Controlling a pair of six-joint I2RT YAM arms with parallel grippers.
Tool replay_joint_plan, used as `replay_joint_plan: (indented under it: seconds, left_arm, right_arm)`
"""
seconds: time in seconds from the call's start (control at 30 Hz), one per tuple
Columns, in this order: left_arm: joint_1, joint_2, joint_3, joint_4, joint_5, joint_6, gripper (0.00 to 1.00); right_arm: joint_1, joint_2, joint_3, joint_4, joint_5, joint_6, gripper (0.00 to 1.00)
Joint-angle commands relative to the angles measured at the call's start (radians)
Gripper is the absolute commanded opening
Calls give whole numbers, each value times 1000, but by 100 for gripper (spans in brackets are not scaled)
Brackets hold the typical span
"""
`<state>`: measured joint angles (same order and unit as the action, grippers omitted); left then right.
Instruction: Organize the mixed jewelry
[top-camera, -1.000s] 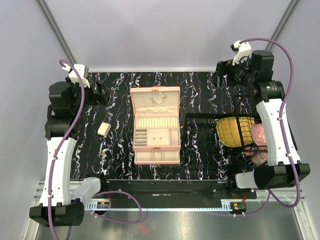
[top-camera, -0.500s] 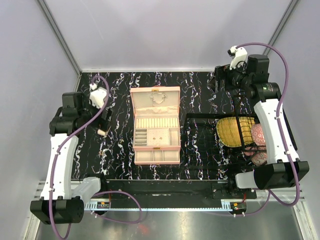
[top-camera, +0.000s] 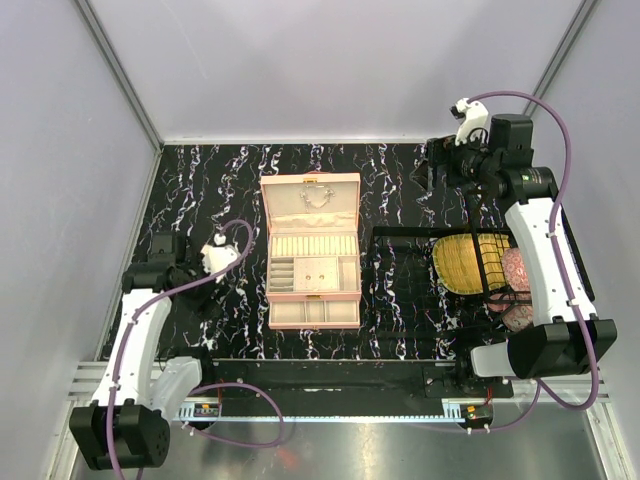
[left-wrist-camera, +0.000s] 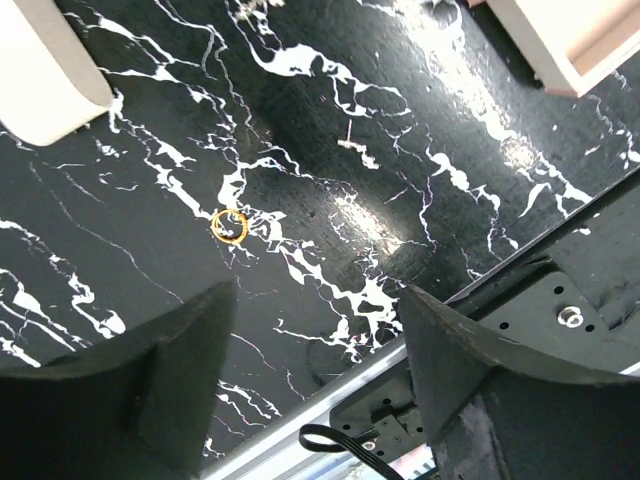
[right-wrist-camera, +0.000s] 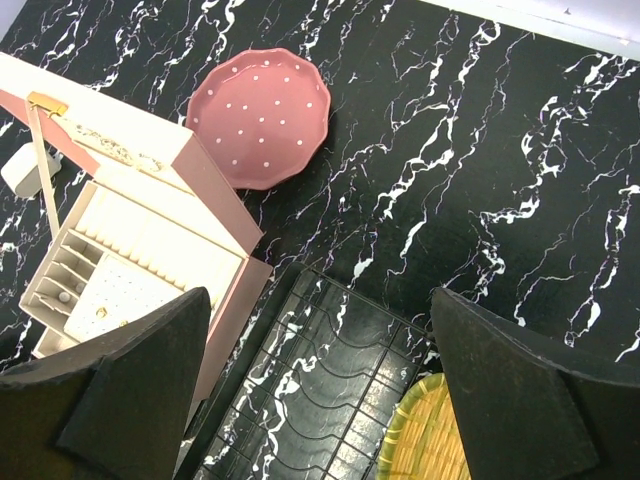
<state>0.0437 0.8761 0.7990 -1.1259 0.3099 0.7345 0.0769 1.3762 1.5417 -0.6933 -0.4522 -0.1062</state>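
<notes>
A small gold ring (left-wrist-camera: 230, 226) lies on the black marble table (left-wrist-camera: 120, 200), with a tiny silver piece (left-wrist-camera: 350, 145) a little farther off. My left gripper (left-wrist-camera: 318, 292) hovers just short of the ring, open, with nothing between its fingers; from above the left gripper (top-camera: 204, 290) sits left of the pink case (top-camera: 311, 250). The case stands open, and a thin chain (top-camera: 316, 195) shows in its lid and dot-sized studs (right-wrist-camera: 100, 312) in its cream tray. My right gripper (right-wrist-camera: 322, 292) is open and empty, high at the back right; seen from above, the right gripper (top-camera: 435, 165) is far from the case.
A cream block (left-wrist-camera: 50, 90) lies beyond the ring. A black wire rack (top-camera: 420, 280) at the right holds a yellow woven basket (top-camera: 470, 262) and pink items (top-camera: 518, 270). A pink dotted dish (right-wrist-camera: 258, 115) shows beside the case lid. The table's near rail (left-wrist-camera: 300, 430) is close to my left fingers.
My left arm swung from the back left down toward the near edge, left of the case, and its jaws narrowed a little. The right arm shifted only slightly.
</notes>
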Motion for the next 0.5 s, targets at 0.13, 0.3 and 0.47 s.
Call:
replay_joint_plan:
  seconds: [0.13, 0.3, 0.47]
  left_arm:
    - [2, 41, -101, 90, -34, 74, 59]
    - [2, 89, -130, 143, -43, 74, 55]
    - [1, 144, -147, 201, -63, 75, 49]
  right_arm:
    - [11, -3, -12, 15, -45, 2, 96]
    - [11, -3, -18, 17, -54, -1, 96]
    - [11, -3, -20, 15, -63, -3, 97]
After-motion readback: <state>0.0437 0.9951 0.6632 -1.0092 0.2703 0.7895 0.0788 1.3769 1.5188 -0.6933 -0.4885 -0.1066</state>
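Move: The gold ring lies some 6 cm ahead of the left hand, about 1 cm to its left and 8 cm below. The small pin earring is about 5 cm ahead and 7 cm to the hand's right; the white box stands roughly 17 cm ahead, straight out, and the pink drawer 24 cm to the right and 3 cm ahead. From the right hand, the ring is about 51 cm left, 15 cm back and 28 cm below. Downward, about 5 cm and easing off, the left hand sinks towards the patch of marble with the gold ring, first drifting back about 1 cm, then creeping forward again. The wrist tips the fingers some 5 to 10 degrees closer to straight down, while they narrow from about three-quarters open to half open, still holding nothing and touching nothing. ##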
